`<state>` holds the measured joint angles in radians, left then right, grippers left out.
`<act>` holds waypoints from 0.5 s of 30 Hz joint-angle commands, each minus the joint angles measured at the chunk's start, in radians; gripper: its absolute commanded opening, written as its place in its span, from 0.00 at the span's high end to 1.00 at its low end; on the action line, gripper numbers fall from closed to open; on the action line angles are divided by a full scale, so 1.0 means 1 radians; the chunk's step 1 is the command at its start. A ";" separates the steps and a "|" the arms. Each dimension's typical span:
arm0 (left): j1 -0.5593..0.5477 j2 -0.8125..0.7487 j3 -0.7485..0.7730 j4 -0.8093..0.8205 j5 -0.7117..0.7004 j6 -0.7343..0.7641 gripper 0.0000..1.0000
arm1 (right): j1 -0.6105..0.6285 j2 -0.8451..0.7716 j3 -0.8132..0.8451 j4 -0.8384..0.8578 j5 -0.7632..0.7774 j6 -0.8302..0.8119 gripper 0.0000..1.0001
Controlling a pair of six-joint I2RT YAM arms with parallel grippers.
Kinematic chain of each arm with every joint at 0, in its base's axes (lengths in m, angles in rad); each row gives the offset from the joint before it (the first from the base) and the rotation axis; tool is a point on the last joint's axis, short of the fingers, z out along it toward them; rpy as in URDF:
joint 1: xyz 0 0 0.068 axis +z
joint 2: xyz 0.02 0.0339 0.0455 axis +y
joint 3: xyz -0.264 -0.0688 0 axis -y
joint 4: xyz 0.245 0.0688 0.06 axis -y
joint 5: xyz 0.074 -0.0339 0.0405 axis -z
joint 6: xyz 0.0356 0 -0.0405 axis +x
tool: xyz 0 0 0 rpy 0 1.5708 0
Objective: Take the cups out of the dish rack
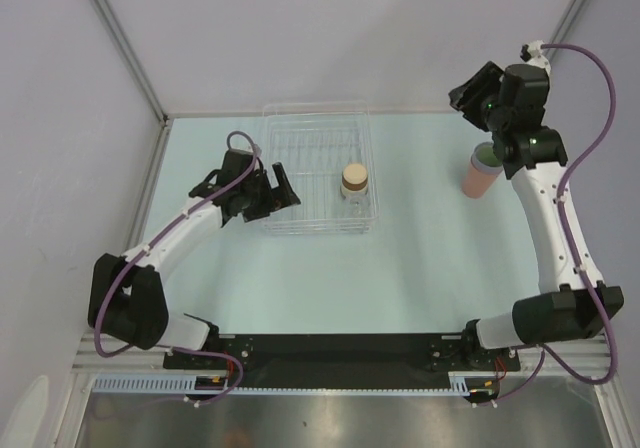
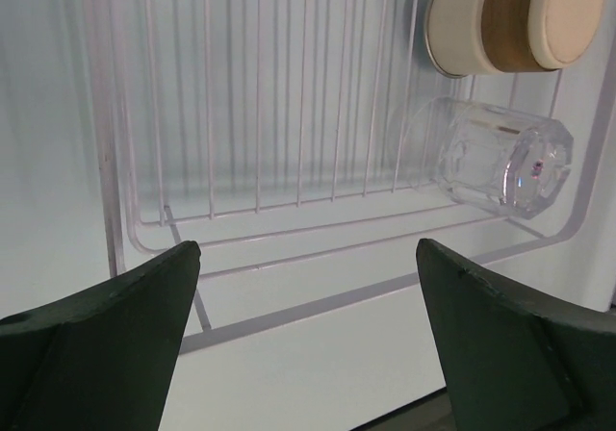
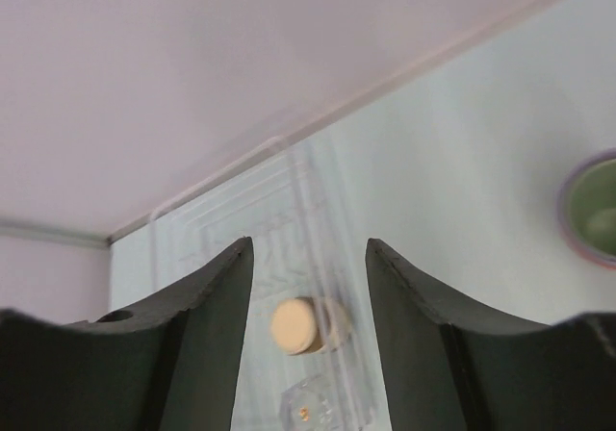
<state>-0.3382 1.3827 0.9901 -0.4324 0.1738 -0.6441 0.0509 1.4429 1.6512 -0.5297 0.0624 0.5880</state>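
The transparent dish rack [image 1: 310, 231] stands at the table's middle back. Inside it, near its right side, are a clear cup [image 1: 356, 200] and, behind it, a cream cup with a brown band. My left gripper [image 1: 272, 193] is open at the rack's left edge; its wrist view looks over the rack slats [image 2: 260, 114] at the clear cup [image 2: 491, 157] and the cream one. To the right of the rack stands a nested stack of cups [image 1: 482, 171]: salmon-pink outside, lavender rim, green inside. My right gripper [image 1: 470, 96] hangs open and empty above and behind that stack, whose green inside [image 3: 592, 210] shows at its view's right edge.
Grey walls close the table at the back and left. The right wrist view looks past its fingers [image 3: 207, 325] down on the rack [image 3: 289, 186] and the cream cup [image 3: 298, 325]. Bare pale table lies between the rack and the arm bases.
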 commanded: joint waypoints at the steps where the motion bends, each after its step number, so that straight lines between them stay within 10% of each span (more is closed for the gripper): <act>1: -0.080 0.056 0.125 -0.034 -0.111 0.098 0.00 | 0.134 -0.090 -0.060 0.046 -0.044 -0.025 0.44; 15: -0.395 0.369 0.548 -0.123 -0.373 0.279 0.00 | 0.421 -0.303 -0.278 -0.026 0.060 -0.005 0.43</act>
<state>-0.6968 1.7054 1.4746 -0.4999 -0.1265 -0.4286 0.4339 1.2179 1.4094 -0.5400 0.0811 0.5823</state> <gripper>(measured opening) 0.996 0.569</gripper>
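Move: The clear glass, nearest of the two cups left in the rack, lies about 17 cm to the left gripper's right, 3 cm ahead and some 9 cm lower; the tan cup stands about 7 cm beyond the glass. From the right gripper, held high, the glass is roughly 23 cm left, 9 cm back and 33 cm down, while the stacked cups stand about 8 cm to this gripper's right, 1 cm farther out and 27 cm below. Bring the open, empty left gripper about 13 cm right across the rack towards the clear glass and tan cup, rising some 5 cm and edging forward, while rolling clockwise. Meanwhile swing the right gripper left and back from the stacked cups towards the rack, rising slightly then sinking, turning about 20 degrees counter-clockwise with its fingers kept half open. ##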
